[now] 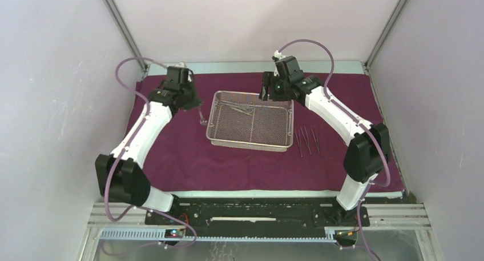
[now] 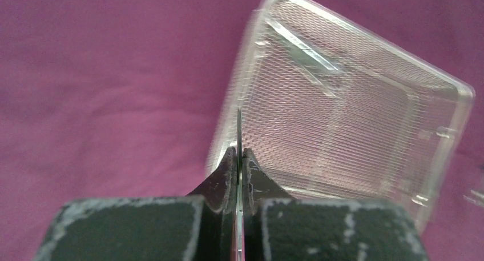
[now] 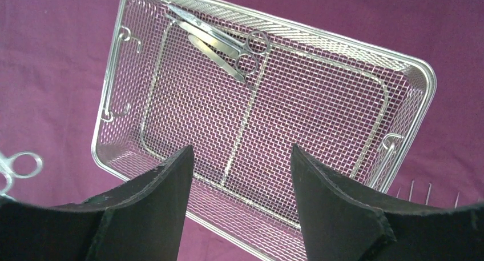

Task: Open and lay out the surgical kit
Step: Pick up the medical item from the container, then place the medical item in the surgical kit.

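The maroon cloth wrap [image 1: 182, 152] lies spread flat over the table. The silver mesh tray [image 1: 284, 129] stands on its middle. Scissors [image 3: 242, 47] and slim tweezers [image 3: 214, 52] lie together in the tray's far left corner. Several thin steel tools [image 1: 307, 140] lie side by side on the cloth right of the tray. My left gripper [image 2: 238, 151] hangs left of the tray, shut on a thin steel instrument [image 2: 238, 127] seen edge-on; its ring handles [image 3: 21, 165] show in the right wrist view. My right gripper [image 3: 241, 149] hovers open over the tray's far edge, empty.
Grey enclosure walls with metal posts [image 1: 122, 29] close in the left, back and right sides. The cloth's near edge [image 1: 257, 189] ends just before the arms' base rail [image 1: 257, 218]. The tray has small wire handles [image 3: 120, 72] on its short sides.
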`<state>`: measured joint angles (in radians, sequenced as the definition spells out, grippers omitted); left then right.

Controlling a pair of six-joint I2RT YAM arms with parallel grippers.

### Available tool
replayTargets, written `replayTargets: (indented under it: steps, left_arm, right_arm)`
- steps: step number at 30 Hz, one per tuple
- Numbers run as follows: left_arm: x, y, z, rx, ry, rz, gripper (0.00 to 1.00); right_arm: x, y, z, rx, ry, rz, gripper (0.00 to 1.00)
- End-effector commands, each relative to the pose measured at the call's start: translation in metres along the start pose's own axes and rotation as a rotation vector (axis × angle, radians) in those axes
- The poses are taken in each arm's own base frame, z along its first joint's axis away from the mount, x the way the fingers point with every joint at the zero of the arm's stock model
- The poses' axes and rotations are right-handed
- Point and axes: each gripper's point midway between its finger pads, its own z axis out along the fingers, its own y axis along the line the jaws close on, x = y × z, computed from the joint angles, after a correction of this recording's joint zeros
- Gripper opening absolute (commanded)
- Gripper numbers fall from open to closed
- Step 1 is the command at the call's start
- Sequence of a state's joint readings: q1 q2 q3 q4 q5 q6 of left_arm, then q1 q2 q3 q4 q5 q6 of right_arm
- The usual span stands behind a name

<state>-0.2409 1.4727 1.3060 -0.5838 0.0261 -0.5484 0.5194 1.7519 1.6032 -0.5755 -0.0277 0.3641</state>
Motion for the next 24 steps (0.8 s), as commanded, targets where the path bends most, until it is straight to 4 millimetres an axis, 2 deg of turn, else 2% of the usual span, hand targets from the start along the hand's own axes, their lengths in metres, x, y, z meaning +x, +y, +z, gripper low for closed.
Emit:
replayTargets:
  steps: [1,5,9,14,19,24]
  left_arm:
    - [0.006,0.100,-0.047,-0.506,-0.005,0.141,0.00]
    - [0.007,0.146,-0.052,-0.764,0.008,0.185,0.00]
    - [0.005,0.176,-0.040,-0.938,0.039,0.229,0.00]
    - [0.001,0.195,-0.017,-1.078,0.082,0.293,0.00]
    - [-0.005,0.200,0.004,-1.131,0.081,0.320,0.00]
    - [-0.002,0.208,0.019,-1.168,0.091,0.354,0.00]
  right_arm:
    - [-0.014,0.014,-0.017,-0.055,-0.070,0.017,0.72]
    - [-0.013,0.011,-0.019,-0.049,-0.071,0.016,0.72]
    - [-0.012,0.007,-0.024,-0.044,-0.084,0.018,0.72]
    - [-0.017,0.005,-0.031,-0.047,-0.105,0.020,0.72]
    - [-0.021,0.004,-0.038,-0.055,-0.122,0.025,0.73]
    - [-0.021,0.008,-0.042,-0.074,-0.129,0.026,0.73]
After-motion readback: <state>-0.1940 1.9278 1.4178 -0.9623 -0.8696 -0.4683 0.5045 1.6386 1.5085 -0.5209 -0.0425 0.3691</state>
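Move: The left hand already holds a ringed instrument. The open cloth it is being carried to lies about 18 cm to the left, 4 cm back and 18 cm below. The tray's middle is about 19 cm to the hand's right, level fore and aft, 17 cm below; the instruments left in the tray are about 15 cm right and 5 cm ahead, 16 cm down. From the right hand, that cloth spot is some 40 cm left, 6 cm back and 18 cm down. Sweeping left and then increasingly down, the left hand carries the pinched instrument away from the tray towards the bare cloth on the left, about 18 cm across and 11 cm down, easing off at the end; it swings back some 5 cm, then slightly forward. The wrist rolls over by roughly 65 degrees, left side rising, until the fingers point left and down. The right hand, still open over the tray, dips about 1 cm, then rises 3. ##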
